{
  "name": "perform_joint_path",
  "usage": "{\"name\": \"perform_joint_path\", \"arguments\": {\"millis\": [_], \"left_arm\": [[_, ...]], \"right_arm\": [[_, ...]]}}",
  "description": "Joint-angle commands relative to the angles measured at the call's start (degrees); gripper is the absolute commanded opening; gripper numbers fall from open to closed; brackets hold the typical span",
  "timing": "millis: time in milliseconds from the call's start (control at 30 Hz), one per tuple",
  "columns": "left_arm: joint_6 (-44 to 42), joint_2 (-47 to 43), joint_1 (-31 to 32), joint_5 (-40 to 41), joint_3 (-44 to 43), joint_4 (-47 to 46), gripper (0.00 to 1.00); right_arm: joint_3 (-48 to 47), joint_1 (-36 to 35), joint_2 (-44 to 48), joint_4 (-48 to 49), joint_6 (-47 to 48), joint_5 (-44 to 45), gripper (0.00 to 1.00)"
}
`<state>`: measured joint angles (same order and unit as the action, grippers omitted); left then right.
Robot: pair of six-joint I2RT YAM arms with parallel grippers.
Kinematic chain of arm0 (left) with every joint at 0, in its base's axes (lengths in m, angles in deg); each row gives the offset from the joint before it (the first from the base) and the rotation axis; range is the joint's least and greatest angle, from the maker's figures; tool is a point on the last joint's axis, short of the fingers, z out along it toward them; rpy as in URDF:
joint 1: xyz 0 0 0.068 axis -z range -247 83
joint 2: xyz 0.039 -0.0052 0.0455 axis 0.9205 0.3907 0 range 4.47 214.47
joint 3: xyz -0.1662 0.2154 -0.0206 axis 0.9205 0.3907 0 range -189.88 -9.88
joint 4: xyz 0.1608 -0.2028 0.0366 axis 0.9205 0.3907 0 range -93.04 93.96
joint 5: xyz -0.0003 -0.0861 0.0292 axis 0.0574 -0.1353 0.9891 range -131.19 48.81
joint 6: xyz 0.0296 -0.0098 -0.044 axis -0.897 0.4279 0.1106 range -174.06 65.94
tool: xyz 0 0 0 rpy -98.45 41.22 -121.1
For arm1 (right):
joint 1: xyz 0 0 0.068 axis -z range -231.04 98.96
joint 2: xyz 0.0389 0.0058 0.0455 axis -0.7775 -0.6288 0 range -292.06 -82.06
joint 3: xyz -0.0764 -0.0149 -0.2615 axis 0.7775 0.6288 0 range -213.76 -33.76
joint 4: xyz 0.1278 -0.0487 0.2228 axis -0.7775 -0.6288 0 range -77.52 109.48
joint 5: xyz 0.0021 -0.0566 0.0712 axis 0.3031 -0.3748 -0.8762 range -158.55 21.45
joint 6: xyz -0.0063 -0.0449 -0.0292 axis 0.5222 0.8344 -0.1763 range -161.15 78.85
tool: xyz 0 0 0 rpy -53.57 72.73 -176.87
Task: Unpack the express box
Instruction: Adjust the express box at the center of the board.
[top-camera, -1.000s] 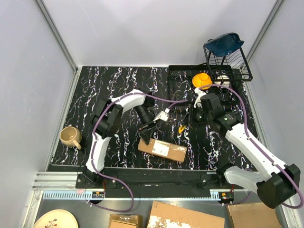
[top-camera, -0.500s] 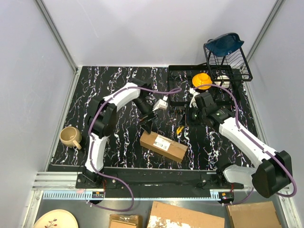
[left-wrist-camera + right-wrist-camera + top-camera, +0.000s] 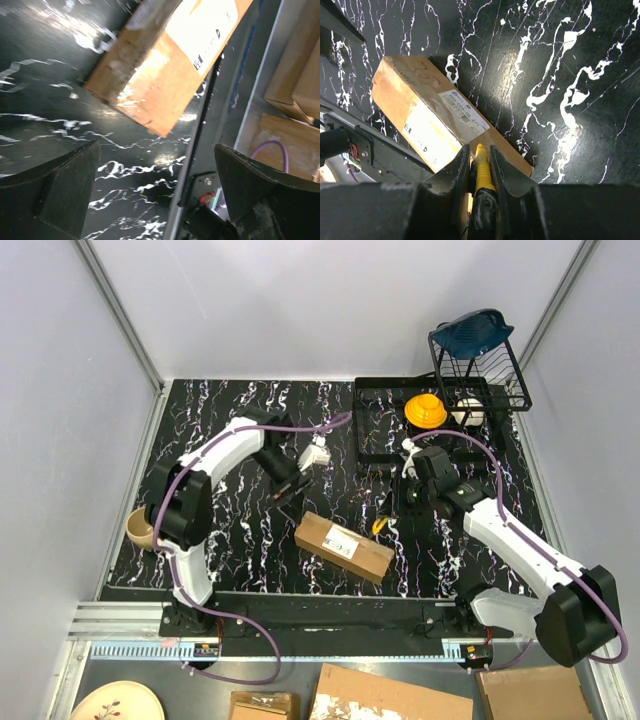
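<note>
The express box [image 3: 343, 547], a small oblong brown carton with a white label, lies on the black marbled table near the front edge. It also fills the top of the left wrist view [image 3: 165, 55] and lies under the right wrist camera [image 3: 432, 122]. My left gripper [image 3: 289, 495] hangs open behind the box's left end, apart from it, fingers wide [image 3: 155, 200]. My right gripper [image 3: 384, 524] is shut on a yellow-and-black utility knife [image 3: 482, 172]. The knife's yellow tip [image 3: 379, 530] points at the box's right end.
A tan mug [image 3: 147, 528] stands at the left edge. A black tray [image 3: 372, 455] with a yellow item [image 3: 425, 410] and a wire rack [image 3: 480, 365] sit at the back right. Cardboard pieces [image 3: 390, 695] and a plate [image 3: 115, 702] lie below the front rail.
My left gripper has pulled back and left, away from the box's left end. The box shifted slightly. My right gripper brought the knife down closer to the box's right end.
</note>
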<state>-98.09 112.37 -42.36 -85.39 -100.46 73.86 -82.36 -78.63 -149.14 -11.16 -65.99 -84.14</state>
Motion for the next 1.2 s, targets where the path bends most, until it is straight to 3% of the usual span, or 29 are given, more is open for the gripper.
{"name": "perform_joint_path", "arguments": {"millis": [0, 200, 333, 500, 667, 833, 1033, 1167], "left_arm": [[4.1, 2.1, 3.1, 0.1, 4.1, -2.7, 0.99], [8.6, 4.7, 5.0, 3.0, 2.0, -8.1, 0.99], [10.6, 7.8, 5.0, 4.4, -4.0, -9.3, 0.99], [11.8, 9.4, 5.0, 5.8, -6.9, -12.2, 0.99], [12.8, 11.2, 5.1, 7.7, -4.9, -12.9, 0.99], [13.8, 7.2, 5.1, 7.3, 1.6, -13.9, 0.99], [14.4, 4.2, 3.7, 7.6, -0.6, -12.1, 0.99], [15.0, 4.3, 1.8, 6.0, -7.2, -8.9, 0.99]], "right_arm": [[1.6, -0.4, 4.0, 2.5, -2.1, -1.8, 0.00], [2.0, -3.0, 4.5, 3.1, -2.9, -0.5, 0.00], [1.1, -3.1, 4.5, 3.0, -2.5, 0.2, 0.00], [-0.6, -3.1, 8.4, 1.6, 0.4, 9.3, 0.00], [3.1, -5.9, 14.2, 16.2, 5.1, 15.2, 0.00], [4.0, -8.3, 9.1, 23.8, 8.1, 18.9, 0.00], [2.8, -12.5, 4.2, 22.9, 8.8, 22.5, 0.00], [2.8, -12.5, 2.5, 17.9, 6.8, 22.9, 0.00]]}}
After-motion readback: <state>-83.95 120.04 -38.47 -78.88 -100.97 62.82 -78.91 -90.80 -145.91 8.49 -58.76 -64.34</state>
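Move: Behind the open left hand and to its right, the express box's middle lies about 8 cm back, 13 cm right and 10 cm below; its nearer end is only some 4 cm back and 4 cm right, just as far below. The yellow knife in the right hand's grip is about 20 cm right and 3 cm back of the left hand, 3 cm lower. From the right hand the express box is roughly 7 cm back, 10 cm left and 10 cm below. Dipping down and back beside the express box's left end, the open left hand then swings forward and right and sinks again, eases back a little and finally lifts slightly, ending about 5 cm lower and close over that corner. The right hand, still gripping the knife, first draws back slightly, then rises away from the box, forward and left, and sinks partway; its fingers tip up and outward nearly 30 degrees. ##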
